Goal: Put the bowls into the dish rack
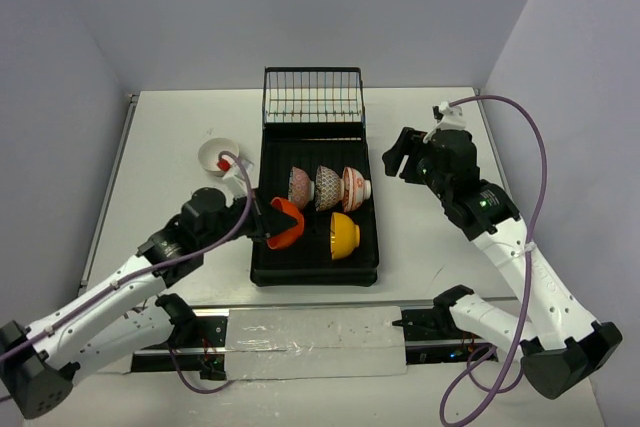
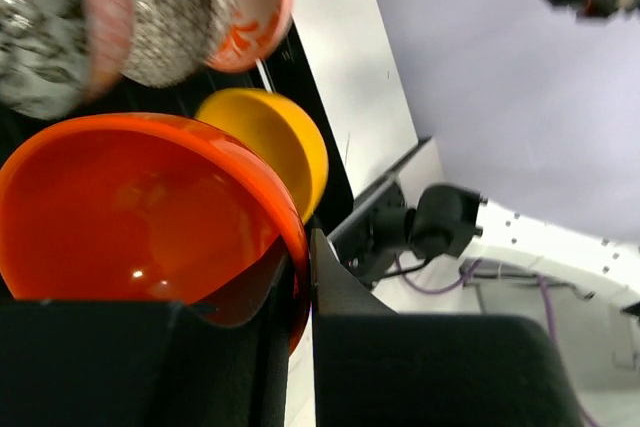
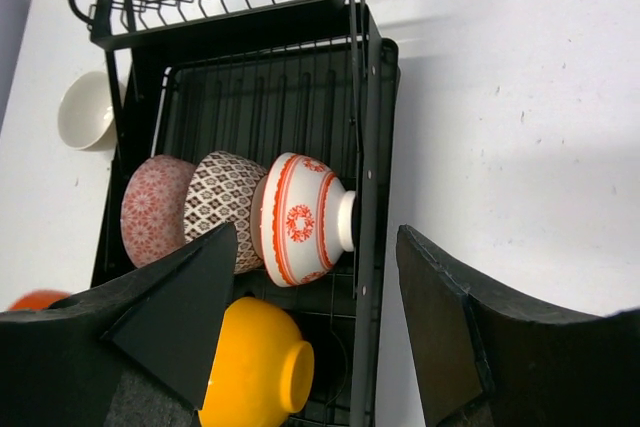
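Note:
My left gripper [image 1: 268, 221] is shut on the rim of the red-orange bowl [image 1: 287, 222], which hangs tilted over the left side of the black dish rack [image 1: 262, 269]. The left wrist view shows the rim pinched between the fingers [image 2: 340, 292], with the bowl's inside [image 2: 130, 207] facing the camera. A yellow-orange bowl [image 1: 343, 235] lies on its side in the rack. Behind it three patterned bowls stand on edge in a row: pinkish [image 1: 300, 187], grey speckled [image 1: 328, 188], red-on-white [image 1: 354, 188]. A white bowl [image 1: 218, 155] sits on the table left of the rack. My right gripper [image 1: 405, 159] hangs open and empty to the rack's right.
An upright wire-grid basket [image 1: 312, 97] stands at the rack's far end. The right wrist view looks down on the rack's right wall [image 3: 365, 147] and the white table [image 3: 520, 127] beside it. Grey walls close in the table on three sides.

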{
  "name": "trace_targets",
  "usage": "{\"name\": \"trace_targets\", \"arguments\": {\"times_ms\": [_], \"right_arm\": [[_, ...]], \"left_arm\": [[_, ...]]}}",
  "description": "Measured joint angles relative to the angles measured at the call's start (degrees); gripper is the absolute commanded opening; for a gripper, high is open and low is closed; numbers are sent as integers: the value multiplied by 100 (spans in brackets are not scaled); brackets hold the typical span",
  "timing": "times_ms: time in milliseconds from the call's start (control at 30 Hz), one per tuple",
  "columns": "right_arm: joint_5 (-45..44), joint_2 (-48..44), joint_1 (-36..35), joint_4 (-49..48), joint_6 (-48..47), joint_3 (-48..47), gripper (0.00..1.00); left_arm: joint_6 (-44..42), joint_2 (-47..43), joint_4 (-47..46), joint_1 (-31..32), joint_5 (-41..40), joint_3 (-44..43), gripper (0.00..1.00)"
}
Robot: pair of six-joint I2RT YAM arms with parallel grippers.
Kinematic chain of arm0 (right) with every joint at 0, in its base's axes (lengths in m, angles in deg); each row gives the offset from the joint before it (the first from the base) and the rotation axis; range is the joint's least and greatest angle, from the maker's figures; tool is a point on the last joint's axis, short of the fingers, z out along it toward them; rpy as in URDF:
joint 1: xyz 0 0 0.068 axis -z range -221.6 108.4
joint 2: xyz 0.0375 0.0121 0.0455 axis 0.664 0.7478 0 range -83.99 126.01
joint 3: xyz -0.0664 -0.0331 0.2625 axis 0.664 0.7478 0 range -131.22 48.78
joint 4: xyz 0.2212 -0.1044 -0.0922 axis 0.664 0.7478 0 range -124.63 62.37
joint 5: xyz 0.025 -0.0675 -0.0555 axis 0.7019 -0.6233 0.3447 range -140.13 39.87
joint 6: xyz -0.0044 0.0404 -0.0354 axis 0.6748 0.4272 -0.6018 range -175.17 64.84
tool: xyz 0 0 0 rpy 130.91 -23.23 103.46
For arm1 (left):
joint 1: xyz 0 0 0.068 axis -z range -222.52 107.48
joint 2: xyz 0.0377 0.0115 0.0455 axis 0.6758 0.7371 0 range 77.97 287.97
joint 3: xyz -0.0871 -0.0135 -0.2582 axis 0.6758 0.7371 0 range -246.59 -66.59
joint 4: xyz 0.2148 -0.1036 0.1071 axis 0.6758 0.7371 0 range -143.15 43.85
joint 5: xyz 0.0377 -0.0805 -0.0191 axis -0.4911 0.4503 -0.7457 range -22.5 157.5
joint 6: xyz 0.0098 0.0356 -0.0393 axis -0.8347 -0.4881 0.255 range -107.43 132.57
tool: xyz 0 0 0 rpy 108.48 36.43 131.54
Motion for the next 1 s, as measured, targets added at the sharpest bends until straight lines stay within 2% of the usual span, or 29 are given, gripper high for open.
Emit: {"name": "trace_targets", "arguments": {"times_ms": [133, 300, 567, 1000], "right_arm": [[-52, 107, 0, 35, -2, 0, 72], [-96, 125, 0, 76, -22, 0, 72], [-116, 125, 0, 81, -46, 0, 72], [-127, 125, 0, 81, -66, 0, 72]], "left_arm": [[-13, 323, -249, 649, -341, -50, 0], [-7, 549, -949, 1005, -402, 7, 0], [105, 979, -2061, 1152, -369, 426, 0], [365, 1296, -2955, 1185, -337, 922, 0]]}}
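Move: The red bowl, pinched by its rim in the left hand, is going to the free spot just left of the yellow bowl: about 6 cm to the right of this hand, level with it fore and aft, some 10 cm below. The yellow bowl stands roughly 12 cm to the right, also level. The pink patterned bowl is 12 cm ahead and 1 cm right, the brown patterned bowl 12 ahead and 8 right. From the right hand, the spot is about 13 cm back, 19 left and 16 below. The red bowl, mouth to the left, is carried right about 7 cm and slightly back by the left hand, base first towards the open mouth of the standing yellow bowl; as the sideways travel slows it is lowered roughly 3 cm. The fingers keep their pinch on its rim while the wrist turns a little clockwise, under 10 degrees. ##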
